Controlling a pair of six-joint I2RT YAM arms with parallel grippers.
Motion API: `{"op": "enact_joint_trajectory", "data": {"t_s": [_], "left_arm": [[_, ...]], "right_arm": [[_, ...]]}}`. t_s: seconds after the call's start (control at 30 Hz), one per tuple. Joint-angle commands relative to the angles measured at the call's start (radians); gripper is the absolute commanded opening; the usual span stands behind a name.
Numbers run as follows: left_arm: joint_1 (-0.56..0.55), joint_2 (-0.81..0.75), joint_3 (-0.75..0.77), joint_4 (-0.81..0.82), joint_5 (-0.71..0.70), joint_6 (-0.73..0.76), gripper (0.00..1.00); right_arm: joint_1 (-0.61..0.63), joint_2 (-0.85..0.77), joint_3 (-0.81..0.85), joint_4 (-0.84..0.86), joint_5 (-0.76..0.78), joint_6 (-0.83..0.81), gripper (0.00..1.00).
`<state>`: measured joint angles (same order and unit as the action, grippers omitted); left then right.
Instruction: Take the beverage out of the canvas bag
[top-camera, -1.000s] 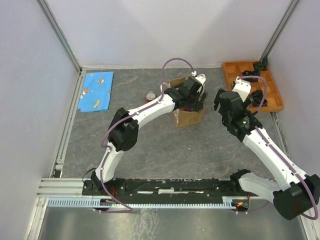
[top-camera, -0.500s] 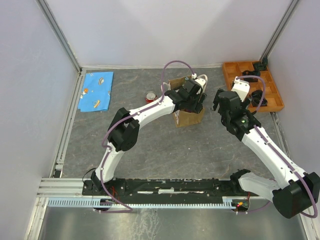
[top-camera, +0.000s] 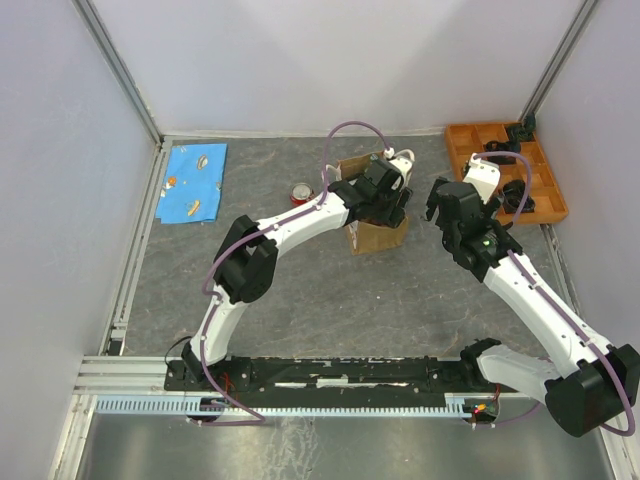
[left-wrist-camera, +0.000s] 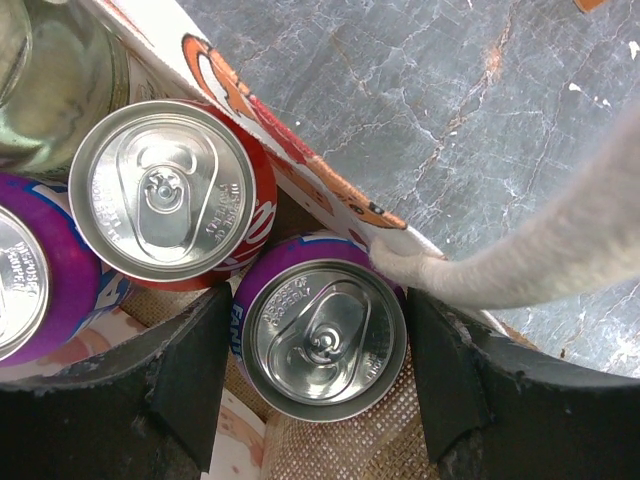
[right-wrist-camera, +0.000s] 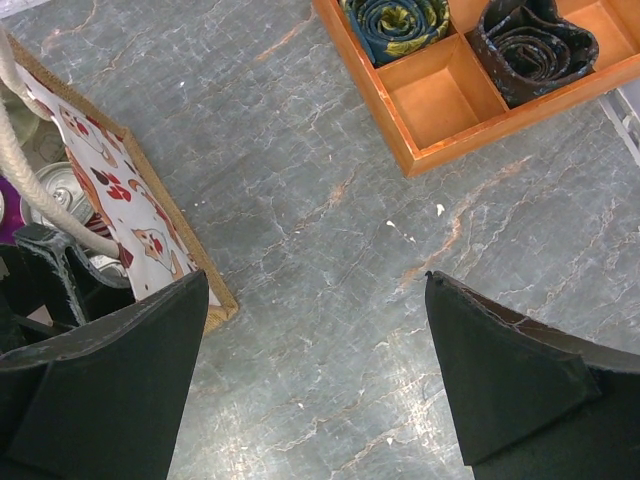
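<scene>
The canvas bag (top-camera: 378, 234) stands upright mid-table, its cream handle (left-wrist-camera: 520, 262) lying across the rim. Inside the bag I see a purple can (left-wrist-camera: 325, 340), a red can (left-wrist-camera: 165, 190), another purple can (left-wrist-camera: 22, 282) and a glass bottle (left-wrist-camera: 45, 70). My left gripper (left-wrist-camera: 320, 332) reaches down into the bag, one black finger against each side of the purple can, shut on it. My right gripper (right-wrist-camera: 315, 290) hovers open over bare table just right of the bag (right-wrist-camera: 130, 220), with nothing between its fingers.
A red can (top-camera: 301, 193) stands on the table left of the bag. A blue patterned cloth (top-camera: 193, 183) lies at the far left. An orange compartment tray (top-camera: 505, 172) with rolled ties sits at the far right, close to the right arm.
The left gripper's fingers have closed in from a wide stance onto the purple can in the bag. Both arms have hardly shifted.
</scene>
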<state>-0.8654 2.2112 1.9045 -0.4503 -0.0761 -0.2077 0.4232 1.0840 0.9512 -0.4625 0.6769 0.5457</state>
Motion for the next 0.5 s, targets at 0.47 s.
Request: {"op": "enact_joint_trajectory", "data": {"t_s": [0.47], "left_arm": [[-0.010, -0.018, 0.386, -0.372, 0.030, 0.287, 0.03]], "right_arm": [[-0.001, -0.006, 0.025, 0.061, 0.008, 0.033, 0.97]]}}
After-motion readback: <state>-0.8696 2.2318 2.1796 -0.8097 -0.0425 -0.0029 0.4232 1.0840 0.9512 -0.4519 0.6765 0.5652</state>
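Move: The left hand already holds the front purple can by its top, inside the bag. The red can already taken out, a likely neighbour for this one, stands about 22 cm to the left, 4 cm ahead and 4 cm lower. In the bag, the other red can is 6 cm ahead and 2 left, the other purple can 6 ahead and 8 left. From the right hand, the taken-out red can lies roughly 41 cm left, 8 ahead and 18 below. Still gripping the purple can, the left hand draws it up about 4.5 cm, easing back-left and twisting clockwise. ##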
